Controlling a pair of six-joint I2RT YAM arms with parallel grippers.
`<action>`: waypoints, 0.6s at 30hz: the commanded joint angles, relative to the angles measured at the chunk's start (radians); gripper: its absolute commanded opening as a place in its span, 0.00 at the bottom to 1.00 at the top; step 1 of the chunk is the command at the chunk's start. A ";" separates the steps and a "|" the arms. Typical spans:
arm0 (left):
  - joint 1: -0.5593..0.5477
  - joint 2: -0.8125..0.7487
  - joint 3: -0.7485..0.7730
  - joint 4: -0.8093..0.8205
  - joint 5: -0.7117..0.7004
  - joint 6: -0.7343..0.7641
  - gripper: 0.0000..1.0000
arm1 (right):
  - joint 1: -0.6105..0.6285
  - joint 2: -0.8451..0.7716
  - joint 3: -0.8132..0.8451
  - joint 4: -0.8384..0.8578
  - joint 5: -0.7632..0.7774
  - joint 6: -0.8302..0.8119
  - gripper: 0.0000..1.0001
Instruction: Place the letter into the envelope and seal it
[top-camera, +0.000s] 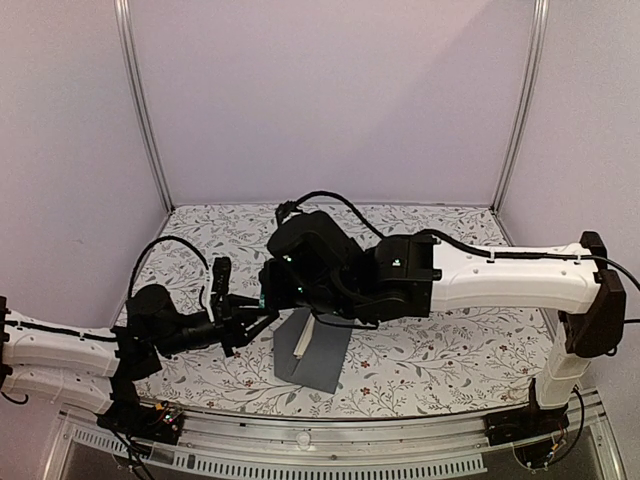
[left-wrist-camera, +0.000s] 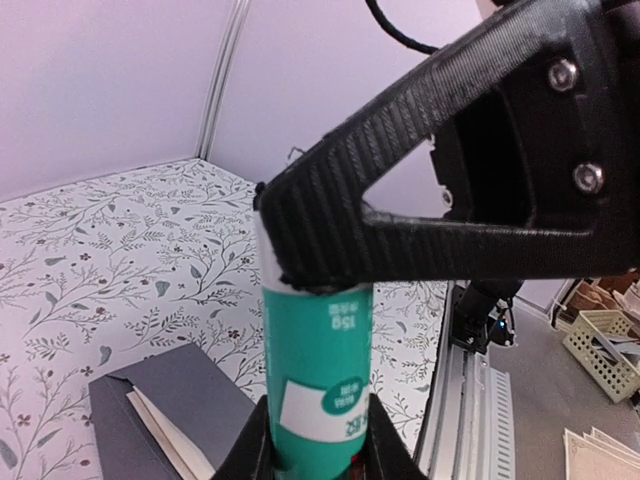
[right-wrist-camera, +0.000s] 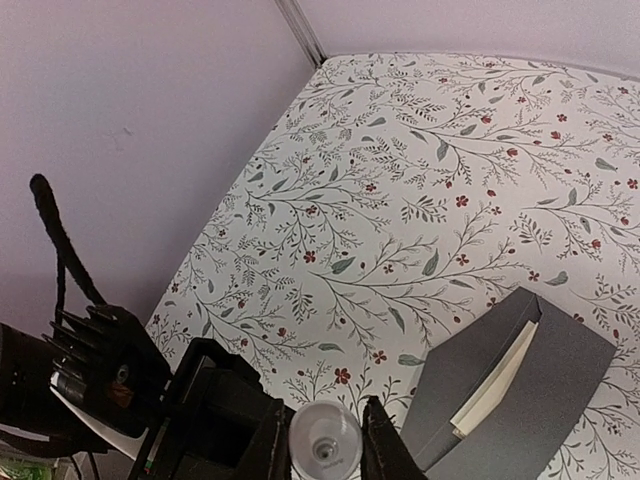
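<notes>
The dark grey envelope (top-camera: 318, 352) lies on the floral cloth with its flap open. A pale edge of the letter (top-camera: 303, 336) shows inside it. The envelope (right-wrist-camera: 520, 395) and letter edge (right-wrist-camera: 497, 383) also show in the right wrist view. My left gripper (left-wrist-camera: 318, 452) is shut on a teal-white glue tube (left-wrist-camera: 318, 370) and holds it above the cloth, left of the envelope (left-wrist-camera: 150, 400). My right gripper (right-wrist-camera: 325, 445) is opening around the tube's white cap end (right-wrist-camera: 325, 440). In the top view both grippers meet around the tube (top-camera: 262, 300).
The right gripper's black finger (left-wrist-camera: 450, 180) fills the upper part of the left wrist view. The left gripper's body (right-wrist-camera: 205, 410) sits just left of the cap. The table's metal rail (left-wrist-camera: 470, 400) and a basket (left-wrist-camera: 605, 350) lie beyond the edge.
</notes>
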 joint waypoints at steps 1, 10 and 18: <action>0.001 0.002 0.052 0.017 0.045 0.025 0.00 | 0.025 0.009 0.001 -0.041 -0.070 -0.047 0.25; 0.003 -0.034 0.049 0.060 0.291 0.004 0.00 | 0.026 -0.195 -0.186 0.131 -0.227 -0.264 0.72; 0.008 -0.046 0.037 0.172 0.516 -0.066 0.00 | 0.026 -0.428 -0.384 0.281 -0.385 -0.355 0.73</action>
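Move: Pinched low down by the left fingers, the glue bottle has its middle about 3 cm above the left hand and 1 cm farther out. For the right hand, whose fingers are shut on the cap, that middle lies about 3 cm straight below. The grey envelope with the letter in it lies on the table some 4 cm ahead of the right hand, 7 cm to its right and roughly 26 cm below. Opening wide, the right fingers let go of the white cap while the hand draws back about 7 cm and swings some 20 degrees counter-clockwise; after a slight dip it also shifts right and rises, ending clear of the bottle. The left hand keeps its grip on the bottle and carries it back about 6 cm and up, turning some 20 degrees clockwise. ##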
